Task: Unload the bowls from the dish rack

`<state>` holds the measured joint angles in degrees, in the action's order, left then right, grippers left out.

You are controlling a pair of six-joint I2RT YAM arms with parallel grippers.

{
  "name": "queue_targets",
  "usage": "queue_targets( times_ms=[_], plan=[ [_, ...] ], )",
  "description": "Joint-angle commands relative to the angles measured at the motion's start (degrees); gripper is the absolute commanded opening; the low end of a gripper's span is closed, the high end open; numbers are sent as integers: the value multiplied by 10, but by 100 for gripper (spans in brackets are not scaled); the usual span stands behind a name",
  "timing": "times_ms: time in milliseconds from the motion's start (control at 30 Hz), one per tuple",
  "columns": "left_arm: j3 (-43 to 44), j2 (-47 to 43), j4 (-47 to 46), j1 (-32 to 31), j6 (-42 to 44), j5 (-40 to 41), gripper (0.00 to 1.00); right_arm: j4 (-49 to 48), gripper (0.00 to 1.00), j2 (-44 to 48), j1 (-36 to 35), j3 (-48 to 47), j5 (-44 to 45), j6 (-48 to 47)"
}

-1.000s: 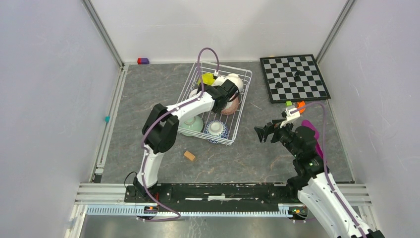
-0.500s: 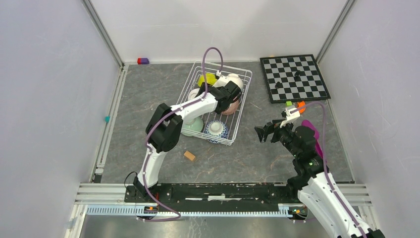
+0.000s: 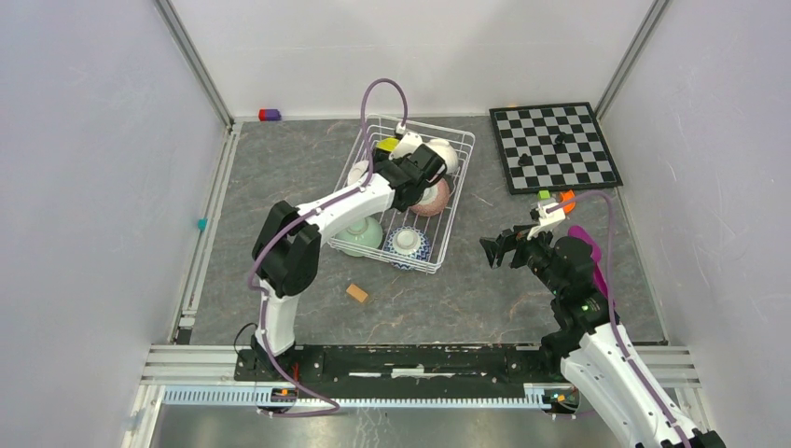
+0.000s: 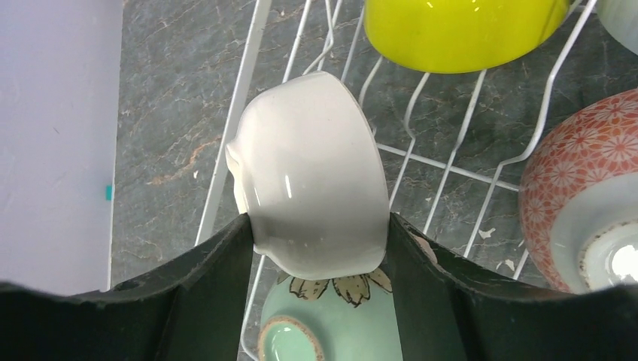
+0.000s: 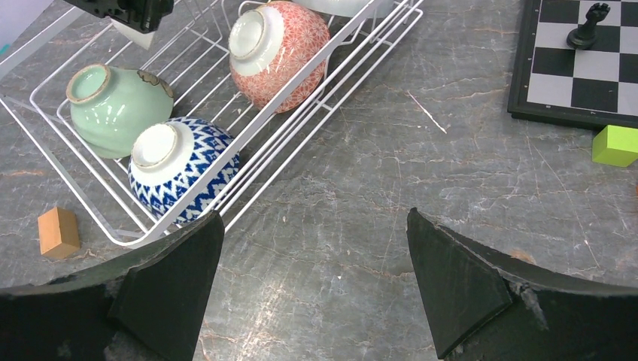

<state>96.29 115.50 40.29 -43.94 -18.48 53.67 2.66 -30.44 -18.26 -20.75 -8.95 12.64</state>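
Observation:
The white wire dish rack holds a yellow-green bowl, a white bowl, a speckled pink bowl, a pale green bowl and a blue-and-white bowl. My left gripper is inside the rack, shut on the second white bowl, which hangs on its side above the pale green bowl. The yellow-green bowl and the pink bowl lie beyond. My right gripper is open and empty over the tabletop right of the rack.
A chessboard with a few black pieces lies at the back right. A small wooden block lies in front of the rack. A green block and an orange one lie near my right gripper. A red-purple block is at the back wall.
My left arm has lifted slightly, carrying the white bowl between its fingers. The right arm has not moved.

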Motion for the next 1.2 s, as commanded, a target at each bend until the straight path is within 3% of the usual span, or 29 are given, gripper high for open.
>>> queue_targets(
  times_ms=[0, 500, 767, 967, 1167],
  plan=[
    [-13, -56, -28, 6, 21, 37, 59, -19, 98, 5, -1, -16, 3, 3],
    [-45, -140, -26, 16, -20, -7, 54, -8, 98, 14, -1, -21, 6, 2],
    [-166, -299, -119, 122, -86, -294, 53, -8, 98, 13, -1, -25, 3, 3],
    [-308, -410, -242, 307, -198, -614, 55, -12, 98, 9, -1, -26, -1, 4],
    [-418, -461, -349, 447, -301, -768, 54, -16, 98, 13, -1, -22, -1, 8]
  ],
)
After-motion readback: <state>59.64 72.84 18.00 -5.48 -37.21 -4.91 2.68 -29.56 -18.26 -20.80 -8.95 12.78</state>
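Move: The left hand holds the white bowl, already lifted inside the rack. The clear table it can go to lies about 20 cm left, 3 cm back and 12 cm below; the rack's left rim crosses in between, some 7 cm left, level fore-and-aft and 4 cm lower. The yellow bowl is about 9 cm ahead and 3 cm right, the pink bowl 12 cm right and 2 cm back, the green bowl 11 cm back and 5 cm left, all some 7 cm lower. From the right hand that clear table is roughly 14 cm ahead, 47 cm left and 15 cm down. Still pinching the white bowl between its finger pads, the left hand first eases upward out of the rack with a slight drift left, then swings fast to the left over the rack's left rim, about 14 cm in all, drawing back a little. It peaks some 8 cm up and starts to sink as the wrist rolls about 60 degrees, its left side dropping, so the fingers end pointing forward, right and down. ##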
